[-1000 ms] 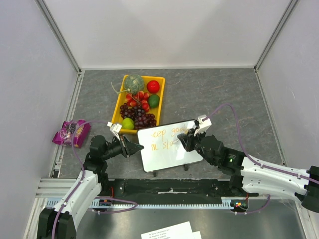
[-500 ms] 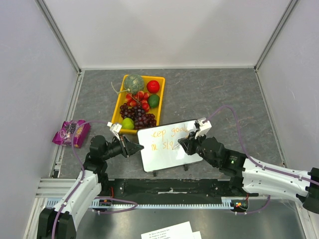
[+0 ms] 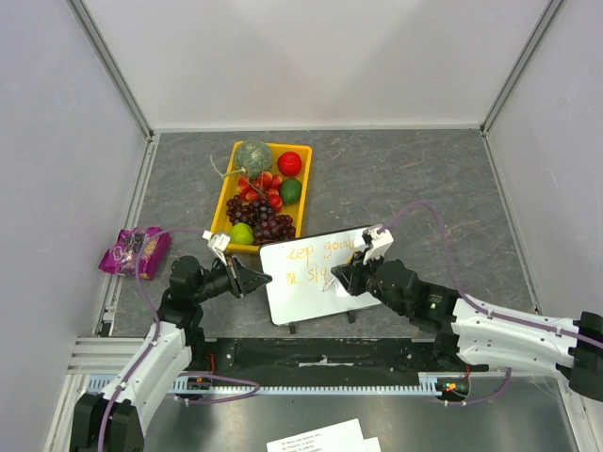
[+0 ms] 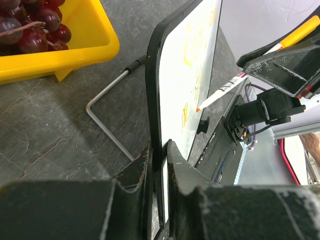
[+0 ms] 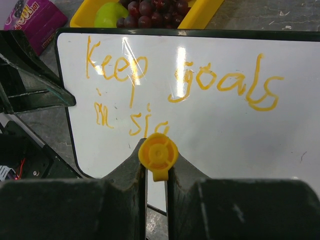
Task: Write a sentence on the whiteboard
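Note:
The whiteboard stands tilted on the grey table in front of the yellow tray. My left gripper is shut on its left edge, the thin dark frame pinched between both fingers. My right gripper is shut on an orange marker, seen end-on by its yellow cap. In the left wrist view the marker's tip touches the whiteboard. The sentence, in orange, reads "Keep goals" with "in sig" below it. The cap hides the end of that lower line.
A yellow tray of fruit sits just behind the board. A purple packet lies at the left wall. The board's wire leg rests on the table behind it. White paper sheets lie beyond the near rail.
My right gripper has shifted slightly left and nearer with the marker, and the lower line of writing has grown by a letter or so. The left gripper and the board have not moved.

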`<state>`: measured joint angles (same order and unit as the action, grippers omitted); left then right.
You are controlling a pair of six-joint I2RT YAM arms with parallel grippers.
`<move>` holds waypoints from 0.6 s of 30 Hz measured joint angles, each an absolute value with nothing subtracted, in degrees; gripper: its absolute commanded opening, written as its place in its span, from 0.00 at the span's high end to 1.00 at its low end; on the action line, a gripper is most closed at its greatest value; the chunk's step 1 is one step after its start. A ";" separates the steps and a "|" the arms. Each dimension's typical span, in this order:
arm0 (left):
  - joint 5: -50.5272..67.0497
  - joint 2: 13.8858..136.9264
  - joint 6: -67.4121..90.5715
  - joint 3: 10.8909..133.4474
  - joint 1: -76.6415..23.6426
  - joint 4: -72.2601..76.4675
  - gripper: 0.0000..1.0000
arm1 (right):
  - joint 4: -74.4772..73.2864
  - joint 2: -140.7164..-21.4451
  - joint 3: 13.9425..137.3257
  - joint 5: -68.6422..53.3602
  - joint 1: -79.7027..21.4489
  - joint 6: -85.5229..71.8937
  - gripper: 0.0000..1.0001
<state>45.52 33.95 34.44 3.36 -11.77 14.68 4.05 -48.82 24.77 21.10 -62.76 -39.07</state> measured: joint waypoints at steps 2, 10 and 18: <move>45.52 33.95 34.46 3.36 -11.77 14.68 0.98 | 4.84 -49.65 24.77 20.95 -62.76 -39.40 1.00; 45.60 33.95 34.46 3.36 -11.77 14.68 0.98 | 4.82 -47.44 24.82 22.00 -62.67 -39.22 1.00; 45.60 33.95 34.46 3.36 -11.77 14.68 0.98 | 4.80 -42.76 27.81 23.24 -62.15 -37.80 1.00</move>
<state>45.60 33.95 34.46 3.36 -11.77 14.68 4.80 -42.76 27.81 23.24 -62.15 -37.80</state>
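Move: The right hand holds the marker with its tip on the "g" of "sig"; that letter lies about 4 cm to the hand's left, level with it fore and aft and some 4 cm lower. "goals" is roughly 3 cm farther out and 3 cm to the right, "Keep" 2 cm out and 8 cm left, both near hand height, and "in" 10 cm left, 4 cm below. From the left hand, the "g" is about 12 cm to the right, 1 cm ahead, at its height. After scarcely shifting at the tail of the "g", the right hand lifts the marker tip off the whiteboard and climbs about 6 cm, slowly at first and then quickly, away from the letter, its fingers tipping up by some 10 degrees with the grip on the marker unchanged. The left hand stays where it is and keeps its pinch on the board's left edge, holding the board steady. ##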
